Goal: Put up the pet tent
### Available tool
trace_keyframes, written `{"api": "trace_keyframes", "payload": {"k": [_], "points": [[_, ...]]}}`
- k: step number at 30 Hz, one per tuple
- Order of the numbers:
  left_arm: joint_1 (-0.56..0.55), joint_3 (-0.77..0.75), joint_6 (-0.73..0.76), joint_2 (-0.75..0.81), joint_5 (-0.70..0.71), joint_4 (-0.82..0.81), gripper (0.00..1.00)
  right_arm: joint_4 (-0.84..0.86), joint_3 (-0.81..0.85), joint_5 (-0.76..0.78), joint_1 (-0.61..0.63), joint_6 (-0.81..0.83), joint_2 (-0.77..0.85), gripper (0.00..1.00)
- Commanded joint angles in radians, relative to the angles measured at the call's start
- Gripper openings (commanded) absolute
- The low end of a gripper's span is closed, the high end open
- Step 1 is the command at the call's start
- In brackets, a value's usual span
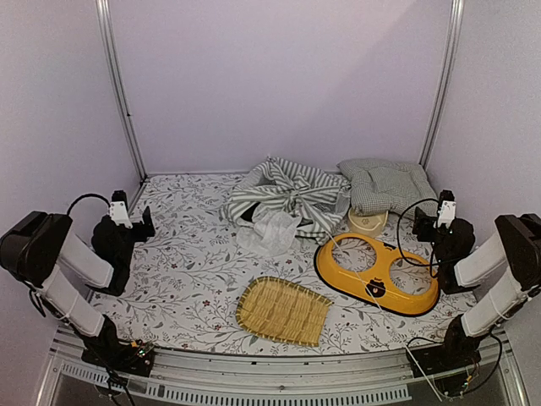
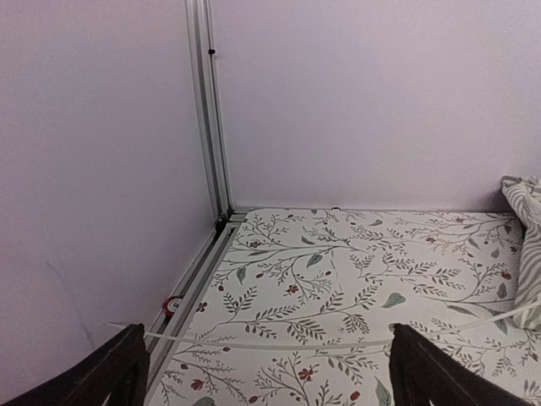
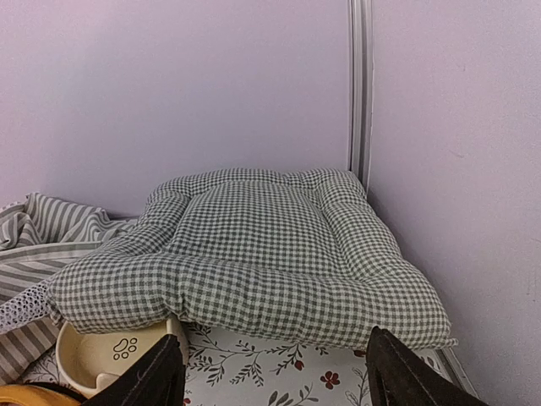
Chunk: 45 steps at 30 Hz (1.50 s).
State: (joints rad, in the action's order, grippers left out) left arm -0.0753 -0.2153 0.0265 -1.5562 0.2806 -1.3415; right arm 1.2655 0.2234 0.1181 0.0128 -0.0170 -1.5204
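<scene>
The pet tent (image 1: 283, 196) lies collapsed in a striped grey-green and white heap at the back middle of the table, with white lace (image 1: 272, 230) spilling toward the front. Its edge shows in the left wrist view (image 2: 528, 245) and in the right wrist view (image 3: 42, 233). A thin white pole (image 2: 279, 344) lies across the table in front of my left gripper. My left gripper (image 1: 145, 222) is open and empty at the left side, well clear of the tent. My right gripper (image 1: 420, 222) is open and empty at the right, facing the gingham cushion.
A green-white gingham cushion (image 1: 387, 186) lies at the back right, partly over a cream bowl (image 1: 367, 222). A yellow two-hole bowl stand (image 1: 376, 272) sits front right. A woven bamboo tray (image 1: 282, 309) lies at the front middle. Metal frame posts (image 1: 118, 89) stand at the corners.
</scene>
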Motion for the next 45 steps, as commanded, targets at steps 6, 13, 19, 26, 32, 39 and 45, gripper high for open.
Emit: {"api": "trace_keyframes", "payload": {"k": [6, 13, 19, 26, 32, 39, 45], "points": [[0.007, -0.007, 0.013, -0.001, 0.001, -0.030, 0.99, 0.028, 0.013, 0.002, 0.001, 0.006, -0.010, 0.99], [-0.153, -0.166, 0.019, 0.270, 0.101, 0.448, 0.99, 0.028, 0.014, 0.004, 0.001, 0.006, -0.008, 0.99], [-0.244, -0.441, -0.209, 0.407, -0.138, 0.965, 0.99, -0.147, 0.053, -0.040, 0.024, 0.041, 0.112, 0.99], [-0.373, -0.627, -0.163, 0.448, -0.233, 1.294, 0.99, -0.885, 0.389, -0.096, 0.183, -0.128, 0.305, 0.99], [-0.313, -0.679, -0.319, 0.504, -0.217, 1.388, 1.00, -1.110, 0.525, 0.139, 0.571, -0.093, 0.433, 0.99], [-0.321, -0.768, -0.360, 0.412, -0.419, 1.447, 0.99, -1.377, 0.638, 0.212, 0.574, -0.264, 0.442, 0.99], [-0.513, -0.681, -0.434, 0.303, -0.386, 1.299, 0.99, -1.427, 0.612, -0.040, 0.563, -0.343, 0.489, 0.99]]}}
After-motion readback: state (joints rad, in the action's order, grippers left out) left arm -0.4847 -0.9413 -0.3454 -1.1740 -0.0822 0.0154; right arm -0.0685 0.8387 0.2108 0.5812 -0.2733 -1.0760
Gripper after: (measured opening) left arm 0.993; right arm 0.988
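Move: The folded striped tent lies about 20 cm ahead of the left hand and 46 cm to its right, some 8 cm lower; from the right hand it is about 20 cm ahead and 43 cm left. White gauze sits 10 cm ahead, 39 cm right of the left hand. From the right hand, the checked cushion is 28 cm ahead, 5 cm left; the beige bowl 17 cm ahead, 12 cm left; the yellow stand 8 cm back, 15 cm left. Towards the tent both empty, wide-open hands come in from the sides. The left sets off first, rising, then swinging about 22 cm right, turning some 40 degrees clockwise, rolling right side up and tipping down. The right follows later, arcing up and about 20 cm left, turning counter-clockwise and tipping down, then sinking slightly. Neither touches anything. ##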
